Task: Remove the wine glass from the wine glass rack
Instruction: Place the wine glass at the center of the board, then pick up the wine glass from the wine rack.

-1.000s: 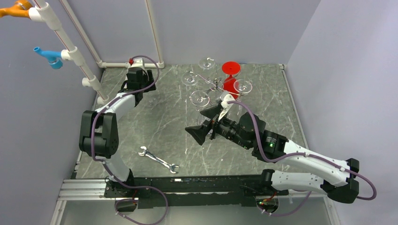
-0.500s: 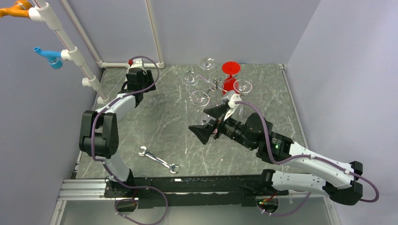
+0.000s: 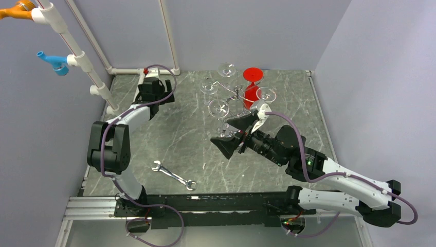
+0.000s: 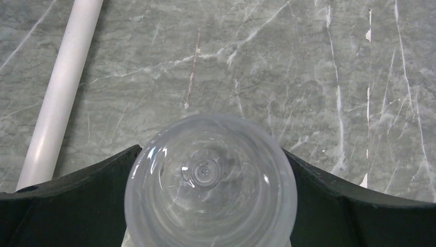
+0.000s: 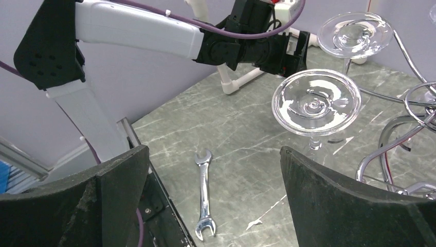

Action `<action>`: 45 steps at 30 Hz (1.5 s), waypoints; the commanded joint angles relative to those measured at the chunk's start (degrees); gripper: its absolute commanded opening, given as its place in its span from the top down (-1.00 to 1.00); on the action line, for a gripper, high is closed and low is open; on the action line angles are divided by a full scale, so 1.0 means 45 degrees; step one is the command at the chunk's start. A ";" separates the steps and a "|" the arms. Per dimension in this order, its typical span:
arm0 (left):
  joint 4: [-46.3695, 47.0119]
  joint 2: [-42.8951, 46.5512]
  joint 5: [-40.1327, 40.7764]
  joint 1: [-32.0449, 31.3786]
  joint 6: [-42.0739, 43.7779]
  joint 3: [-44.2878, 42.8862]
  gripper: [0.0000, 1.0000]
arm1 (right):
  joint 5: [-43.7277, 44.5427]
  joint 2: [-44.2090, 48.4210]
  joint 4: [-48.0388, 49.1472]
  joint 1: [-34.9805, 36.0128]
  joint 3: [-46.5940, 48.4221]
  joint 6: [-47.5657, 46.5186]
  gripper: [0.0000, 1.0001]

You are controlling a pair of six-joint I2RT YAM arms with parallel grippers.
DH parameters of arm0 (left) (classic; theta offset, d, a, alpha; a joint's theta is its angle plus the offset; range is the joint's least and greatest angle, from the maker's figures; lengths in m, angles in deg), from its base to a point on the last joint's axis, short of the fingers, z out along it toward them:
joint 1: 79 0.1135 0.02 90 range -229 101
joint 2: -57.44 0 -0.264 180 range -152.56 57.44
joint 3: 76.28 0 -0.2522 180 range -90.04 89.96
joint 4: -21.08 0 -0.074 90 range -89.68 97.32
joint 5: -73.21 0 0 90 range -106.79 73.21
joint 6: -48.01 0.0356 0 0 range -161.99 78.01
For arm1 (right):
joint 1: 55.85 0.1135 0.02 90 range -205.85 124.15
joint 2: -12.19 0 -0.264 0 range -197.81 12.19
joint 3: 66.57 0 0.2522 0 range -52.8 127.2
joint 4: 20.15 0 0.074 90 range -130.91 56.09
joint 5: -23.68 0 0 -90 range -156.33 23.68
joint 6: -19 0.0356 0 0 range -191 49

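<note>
The wine glass rack (image 3: pixel 237 93) stands at the back centre, its chrome wire arms (image 5: pixel 389 135) carrying clear wine glasses upside down by their feet (image 5: pixel 315 102). A further clear wine glass (image 4: pixel 211 180) stands upright on the table at the back left, seen from straight above in the left wrist view. It stands between the wide-spread fingers of my left gripper (image 3: pixel 158 95), which is open. My right gripper (image 3: pixel 233 135) hovers open just in front of the rack, with nothing between its fingers (image 5: pixel 319 200). The nearest hanging glass (image 3: pixel 218 108) is just beyond it.
A red glass (image 3: pixel 252 76) hangs on the rack's far side. A silver wrench (image 3: pixel 174 175) lies near the front left. White pipe (image 4: pixel 60 98) runs along the table's back left, close to my left gripper. Grey walls enclose the table.
My left gripper has shifted slightly toward the near right at the back left. The right arm has carried its open gripper a little to the right, still in front of the rack.
</note>
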 commanded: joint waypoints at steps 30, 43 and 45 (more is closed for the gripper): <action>-0.2767 0.5783 0.1809 -0.1209 0.0108 -0.0016 -0.99 | 0.0817 0.0446 -0.0031 0.0051 0.0051 0.0787 -0.99; -0.2846 0.8308 0.0078 -0.1208 -0.0521 0.0528 -0.99 | 0.1273 0.0313 0.1804 0.0032 -0.0806 0.1398 -1.00; -0.2628 0.8814 0.0289 -0.1228 -0.1002 0.0896 -0.99 | 0.1186 0.0316 0.2224 0.0050 -0.0997 0.1377 -1.00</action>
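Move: The wine glass stands upright on the board between the left hand's wide-open fingers, level with it and its middle about 3 cm lower. From that hand the rack stands roughly 26 cm to the right and 15 cm back. The white pipe lying on the board is about 13 cm to the left, level with it. From the right hand, the wine glass is some 32 cm ahead, 19 cm left and 28 cm below. With its fingers already spread around the bowl of the standing wine glass, the left hand comes clear of it, keeping them wide open: a slow start, then faster up and back together, about 20 cm up and 11 cm back towards its base. On the way the wrist tips the fingertips up some 20 degrees, from steeply down towards level. ##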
